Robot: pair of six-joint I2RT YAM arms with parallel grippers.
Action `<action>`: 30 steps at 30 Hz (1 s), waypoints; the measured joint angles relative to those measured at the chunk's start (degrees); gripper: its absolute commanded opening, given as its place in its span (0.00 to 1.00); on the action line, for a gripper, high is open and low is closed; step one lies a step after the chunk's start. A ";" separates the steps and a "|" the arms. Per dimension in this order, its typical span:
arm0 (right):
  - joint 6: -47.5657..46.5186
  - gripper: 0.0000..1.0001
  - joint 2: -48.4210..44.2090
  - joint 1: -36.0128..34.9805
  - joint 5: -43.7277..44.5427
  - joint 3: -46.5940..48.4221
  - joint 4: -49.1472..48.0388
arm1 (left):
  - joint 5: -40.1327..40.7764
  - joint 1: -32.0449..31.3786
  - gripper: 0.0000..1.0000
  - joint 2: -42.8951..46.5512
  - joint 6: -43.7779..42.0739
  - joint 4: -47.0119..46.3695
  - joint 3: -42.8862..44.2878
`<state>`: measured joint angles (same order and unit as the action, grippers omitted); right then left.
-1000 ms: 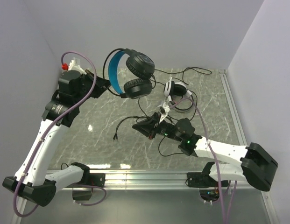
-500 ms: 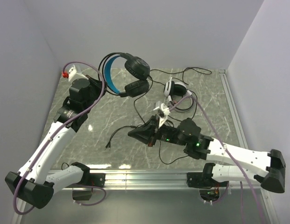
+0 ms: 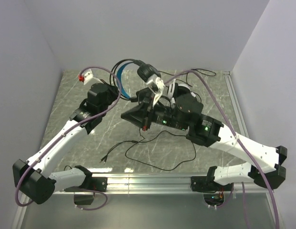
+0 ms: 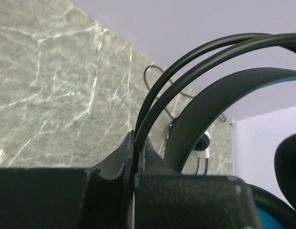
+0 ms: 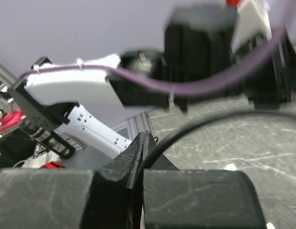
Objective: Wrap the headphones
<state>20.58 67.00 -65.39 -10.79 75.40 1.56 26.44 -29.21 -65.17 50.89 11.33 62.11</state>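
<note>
The black headphones with the blue headband (image 3: 125,70) hang in the air at the back centre. My left gripper (image 3: 118,87) is shut on their thin black headband wires (image 4: 152,102), with the blue band (image 4: 219,107) beside them. My right gripper (image 3: 125,116) is shut on their black cable (image 5: 205,123), just below and in front of the headset. From there the cable (image 3: 159,136) droops in a loop onto the table and ends in a plug (image 3: 104,159). The white headphones (image 3: 178,88) lie at the back, mostly hidden behind my right arm.
The grey marble table (image 3: 66,109) is walled on the left, back and right. A metal rail (image 3: 148,181) runs along the near edge by the arm bases. More black cable (image 3: 202,72) lies by the back wall. My right arm reaches over the table's middle.
My left arm carried the black headset right and toward the centre. My right arm swung up and back with the cable, closing in under the headset; the cable's loop and plug dragged nearer the front.
</note>
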 measured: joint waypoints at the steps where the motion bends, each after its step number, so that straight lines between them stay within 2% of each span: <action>1: -0.35 0.00 1.60 0.00 0.13 2.86 1.97 | 0.37 -0.46 0.00 -0.52 -0.09 -0.72 -0.83; 6: -2.25 0.00 6.03 0.02 2.80 14.78 11.67 | 0.48 -0.98 0.00 -1.18 -0.20 -2.73 -4.52; 10: -3.23 0.00 6.03 1.86 4.31 19.15 15.87 | 0.33 -1.01 0.00 -0.46 -0.31 -5.99 -7.65; 17: -0.44 0.00 7.76 12.72 -3.13 19.45 17.14 | -0.11 -2.27 0.00 0.15 -0.66 -7.17 -8.48; 30: 6.64 0.00 17.18 20.02 -18.93 16.37 15.15 | -4.09 -3.78 0.00 -1.03 -2.47 -2.03 -1.95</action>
<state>27.22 84.18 -45.36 -29.71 91.77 16.71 22.35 -32.99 -66.19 48.42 9.30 60.16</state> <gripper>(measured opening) 0.004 0.047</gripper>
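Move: The right hand, with the cable pinched in its tips, has the held headphones about 26 cm ahead, 5 cm to its right and 14 cm below. On the table some 44 cm beneath this hand, the cable plug lies about 4 cm ahead and 13 cm left; the white headphones lie roughly 51 cm ahead and 31 cm right. From the left hand gripping the headband, the headphones' middle is about 10 cm right and 2 cm ahead. Still pinching the cable, the right hand carries it about 11 cm forward towards the headphones in an arc: up some 5 cm while swinging slightly right, then down about 9 cm and back left, fingers dipping and the hand rolling some 15 degrees. The left hand keeps its grip on the headband, sinking about 4 cm, then shifting right and partly rising again, turning slightly clockwise. ##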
